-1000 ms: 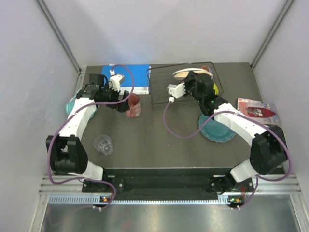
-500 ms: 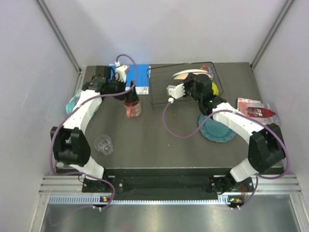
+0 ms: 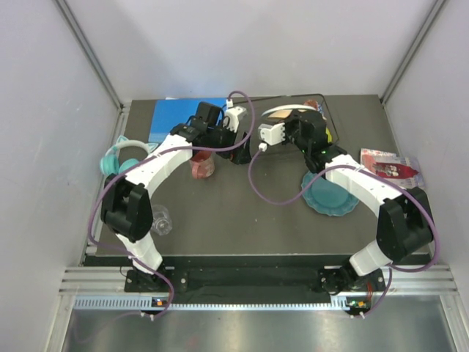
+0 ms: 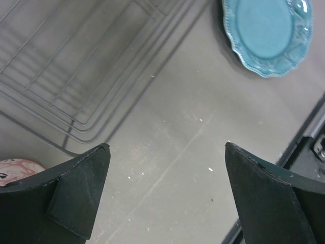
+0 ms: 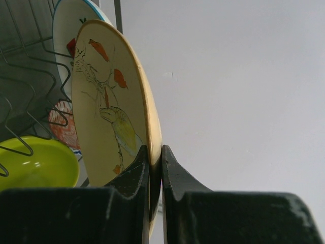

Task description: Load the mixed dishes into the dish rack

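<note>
My right gripper (image 3: 287,117) is shut on the rim of the peach plate (image 5: 111,101) and holds it upright over the black wire dish rack (image 3: 249,139). In the right wrist view a white plate with red marks (image 5: 68,30), a red patterned bowl (image 5: 63,127) and the lime bowl (image 5: 35,165) sit in the rack behind it. My left gripper (image 3: 239,152) is open and empty, low over the table by the rack's front left corner. The red tumbler (image 3: 203,165) stands just left of it. The teal scalloped plate (image 3: 330,194) lies on the table under my right arm. The clear glass (image 3: 160,218) is partly hidden by my left arm.
The blue book (image 3: 176,117) lies at the back left. The teal headphones (image 3: 121,158) lie at the left edge. A red packet (image 3: 390,167) lies at the right edge. The left wrist view shows rack wires (image 4: 76,66) and the teal plate (image 4: 266,33).
My left arm has swung right, from over the blue book past the red tumbler to the rack's front left corner, uncovering the headphones. My right gripper still holds the peach plate, hardly moved.
</note>
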Robot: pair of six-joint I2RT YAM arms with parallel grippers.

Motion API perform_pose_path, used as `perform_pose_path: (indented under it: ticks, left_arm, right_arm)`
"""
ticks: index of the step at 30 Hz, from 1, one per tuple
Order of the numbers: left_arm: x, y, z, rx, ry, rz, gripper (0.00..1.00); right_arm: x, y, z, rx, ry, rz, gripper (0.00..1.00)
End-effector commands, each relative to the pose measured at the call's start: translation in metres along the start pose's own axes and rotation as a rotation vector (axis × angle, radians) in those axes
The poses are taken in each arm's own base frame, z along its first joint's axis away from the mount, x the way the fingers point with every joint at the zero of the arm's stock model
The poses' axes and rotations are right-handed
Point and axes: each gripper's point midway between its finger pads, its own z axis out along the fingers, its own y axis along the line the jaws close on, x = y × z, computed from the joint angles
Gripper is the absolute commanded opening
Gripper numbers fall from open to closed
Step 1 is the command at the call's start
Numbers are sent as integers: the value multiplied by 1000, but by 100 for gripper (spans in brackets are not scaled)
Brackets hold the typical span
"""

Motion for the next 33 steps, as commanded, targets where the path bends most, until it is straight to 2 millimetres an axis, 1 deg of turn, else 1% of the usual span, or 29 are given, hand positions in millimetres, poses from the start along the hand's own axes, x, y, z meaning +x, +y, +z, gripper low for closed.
perform_pose_path:
  ticks: [1, 5, 6, 8, 9, 10, 11, 13, 14, 16, 17, 18, 20, 21, 22, 23, 24, 25, 26, 27, 28, 30, 31, 33]
  left_arm:
    - [-10, 12, 15, -23, -63, -12, 99]
    - [-16, 21, 30, -48, -75, 35, 99]
    - [-14, 27, 37, -57, -65, 39, 99]
    - [-10, 31, 45, -58, -49, 86, 99]
    - [-5, 38, 51, -75, -31, 100, 99]
    - [-2, 41, 54, -81, -23, 125, 99]
    - [5, 46, 58, -83, -1, 131, 99]
    - [12, 49, 59, -84, 22, 165, 99]
    - [22, 48, 57, -79, 50, 165, 97]
    - [31, 48, 55, -66, 83, 189, 94]
    - [35, 48, 52, -68, 103, 198, 93]
    - [44, 48, 48, -64, 143, 209, 91]
    - [53, 52, 41, -73, 172, 217, 90]
    - [57, 53, 37, -72, 186, 231, 86]
    - [61, 53, 32, -68, 191, 235, 84]
    - [64, 58, 27, -71, 195, 239, 79]
    - [69, 59, 23, -66, 208, 235, 73]
    - [73, 59, 19, -61, 217, 237, 68]
    - [76, 62, 15, -62, 225, 249, 65]
    - [80, 64, 13, -61, 236, 254, 61]
    - [87, 63, 9, -56, 256, 258, 55]
    - [94, 66, 5, -50, 275, 282, 50]
    - [101, 64, 2, -41, 295, 281, 42]
    - [107, 63, 0, -21, 315, 306, 33]
  right_arm:
    - [12, -78, -21, 284, 21, 34, 0]
    - [13, -79, -23, 287, 18, 44, 0]
    - [13, -79, -23, 287, 18, 45, 0]
    - [15, -79, -24, 288, 19, 49, 0]
    - [15, -80, -24, 289, 20, 49, 0]
    - [16, -80, -25, 289, 20, 50, 0]
    - [16, -80, -25, 290, 20, 50, 0]
    - [19, -81, -26, 292, 24, 53, 0]
    - [18, -82, -26, 295, 21, 55, 0]
    - [17, -84, -28, 298, 19, 57, 0]
    - [18, -83, -28, 296, 19, 56, 0]
    - [18, -82, -28, 292, 20, 58, 0]
    - [16, -78, -29, 284, 16, 57, 0]
    - [16, -77, -31, 284, 15, 57, 0]
    - [13, -72, -31, 275, 9, 56, 0]
    - [13, -70, -32, 272, 9, 56, 0]
    - [12, -72, -37, 279, 5, 58, 0]
    - [9, -65, -38, 265, -1, 62, 0]
    - [8, -63, -40, 262, -2, 61, 0]
    - [7, -65, -47, 265, -6, 63, 0]
    - [4, -58, -49, 250, -13, 61, 0]
    - [4, -57, -58, 247, -16, 62, 0]
    - [1, -53, -61, 239, -24, 65, 0]
    - [-3, -56, -68, 244, -34, 72, 0]
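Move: For my left hand, open and empty, the near-left corner of the dish rack's rim lies about 4 cm ahead, 1 cm left and 7 below. The mug stands some 13 cm left, 1 ahead; the blue plate about 30 cm right, 6 back. My right hand holds the tan plate; its rack slot lies about 4 cm ahead, straight ahead, 13 below, with the white plate about 7 ahead, 2 left and the green bowl 5 ahead, 9 right. I sink my left hand about 7 cm, first easing forward and slightly right onto the rack's near-left rim corner, then closing my fingers to under half open around the wire while swinging some 5 cm left and turning clockwise. My right hand keeps its pinch on the tan plate, settles about 1 cm, holds, then draws back some 3 cm late on. ##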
